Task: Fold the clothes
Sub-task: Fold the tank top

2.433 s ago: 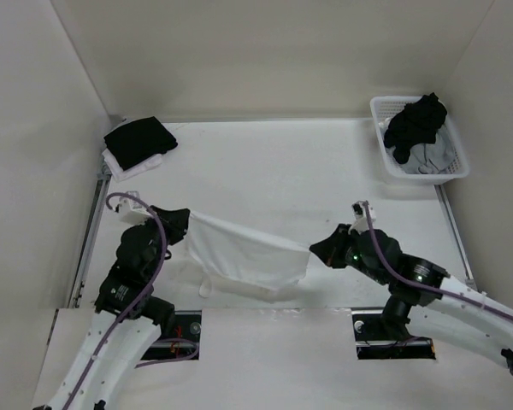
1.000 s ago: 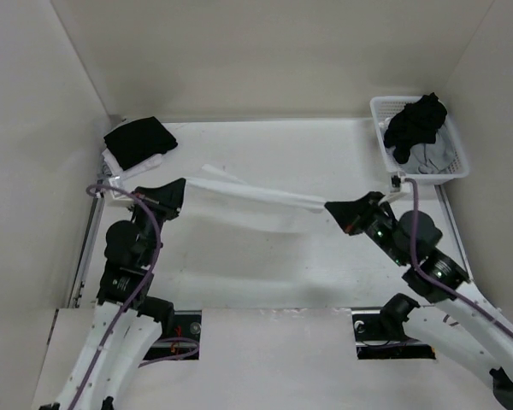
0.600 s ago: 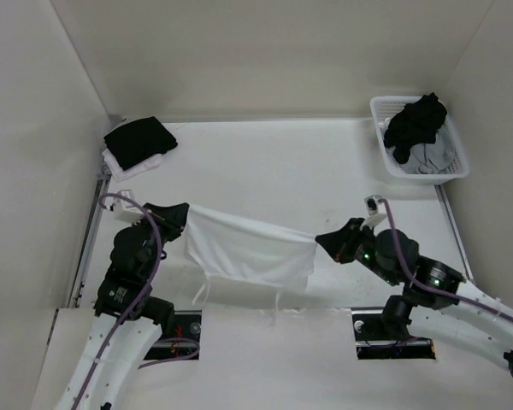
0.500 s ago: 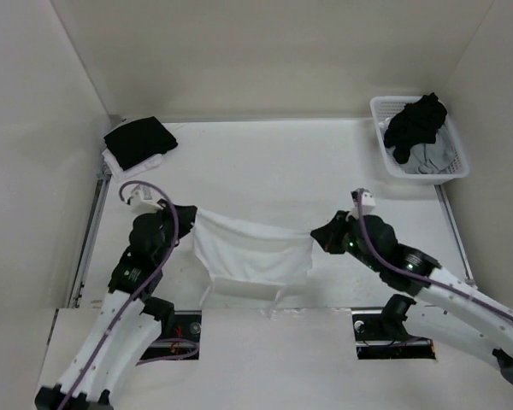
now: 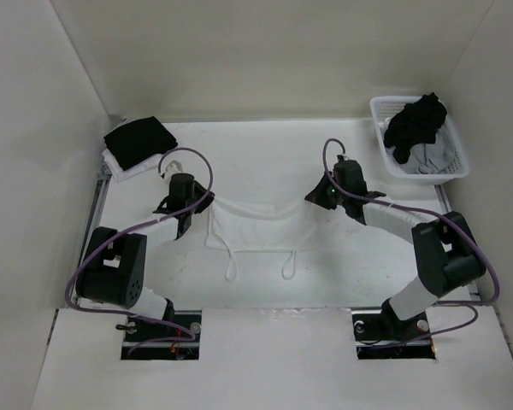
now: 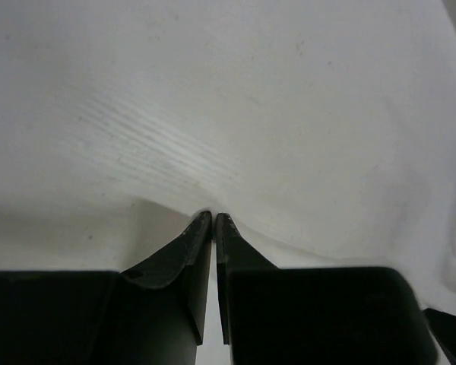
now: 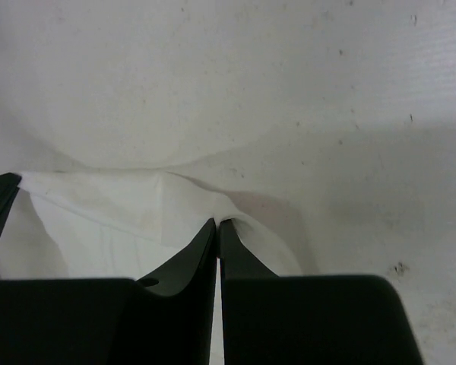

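The clothes [image 5: 261, 226], a thin white camisole, lie spread on the table's middle with two narrow straps [image 5: 232, 269] trailing toward the near edge. My left gripper [image 5: 195, 209] is at the top's far left corner and my right gripper [image 5: 315, 198] at its far right corner, both low over the table. The left wrist view has the left gripper [image 6: 213, 215] shut with a ridge of ribbed white fabric [image 6: 175, 152] pinched at its tips. My right gripper [image 7: 217, 222] is likewise shut on a raised fold of the fabric [image 7: 121, 205].
A white lattice basket [image 5: 392, 162] with black and grey garments [image 5: 415, 124] stands at the back right. A black garment on a white one [image 5: 138, 139] lies at the back left. Walls close in the table on three sides.
Both grippers carried the top, held stretched in the air near the front, away from the bases and down. It now lies spread on the table with its straps toward the near edge.
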Tool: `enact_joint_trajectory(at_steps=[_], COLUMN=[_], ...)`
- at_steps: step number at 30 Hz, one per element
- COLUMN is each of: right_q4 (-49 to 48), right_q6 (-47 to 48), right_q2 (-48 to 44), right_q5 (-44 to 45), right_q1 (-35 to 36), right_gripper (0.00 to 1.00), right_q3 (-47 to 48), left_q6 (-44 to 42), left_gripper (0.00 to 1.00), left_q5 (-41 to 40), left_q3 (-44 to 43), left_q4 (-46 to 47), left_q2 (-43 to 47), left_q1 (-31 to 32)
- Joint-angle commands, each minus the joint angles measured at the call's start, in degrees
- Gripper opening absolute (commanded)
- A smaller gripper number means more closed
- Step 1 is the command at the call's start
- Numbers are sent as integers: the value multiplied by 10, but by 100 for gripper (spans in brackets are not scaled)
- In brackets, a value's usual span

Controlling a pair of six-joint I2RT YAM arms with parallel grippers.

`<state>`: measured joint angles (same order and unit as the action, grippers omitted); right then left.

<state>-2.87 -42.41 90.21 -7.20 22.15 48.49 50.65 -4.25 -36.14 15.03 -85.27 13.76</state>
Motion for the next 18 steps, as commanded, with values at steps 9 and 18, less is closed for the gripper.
enact_joint_trajectory(at_steps=[9,18], right_q4=[-95,-110], right_q6=[-16,-31], right_q2=[-86,-173], right_q5=[-21,-10], right_q1=[-15,-13], right_gripper=[6,6], right_q3=[-86,-182], left_q6=[45,57], left_gripper=[7,7], left_q5=[71,129], left_q3=[92,198], left_q4=[112,113], left_q2=[120,226], left_q1=[-32,-76])
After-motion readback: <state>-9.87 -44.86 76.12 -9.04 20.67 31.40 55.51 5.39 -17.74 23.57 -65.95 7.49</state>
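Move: Both closed grippers still hold the two ends of the tank top's far edge, low over the table. From the left gripper, the middle of its near, strap-side edge lies about 14 cm back and 11 cm right, with the left strap 21 cm back, 4 cm right; the black folded cloth is some 15 cm ahead and 17 cm left. From the right gripper that edge is about 14 cm back, 10 cm left, and the right strap 21 cm back, 4 cm left. All cloth lies roughly 4 cm lower. Carry the held edge just over 1 cm farther forward while lifting, about 4 cm with the left gripper and less than 2 with the right, then reverse and draw both back towards the straps, some 7 cm, sinking about 2 cm and spreading a little apart. Keep both grips shut; roll the left hand about 10 degrees, left side down, and raise its fingertips slightly. ##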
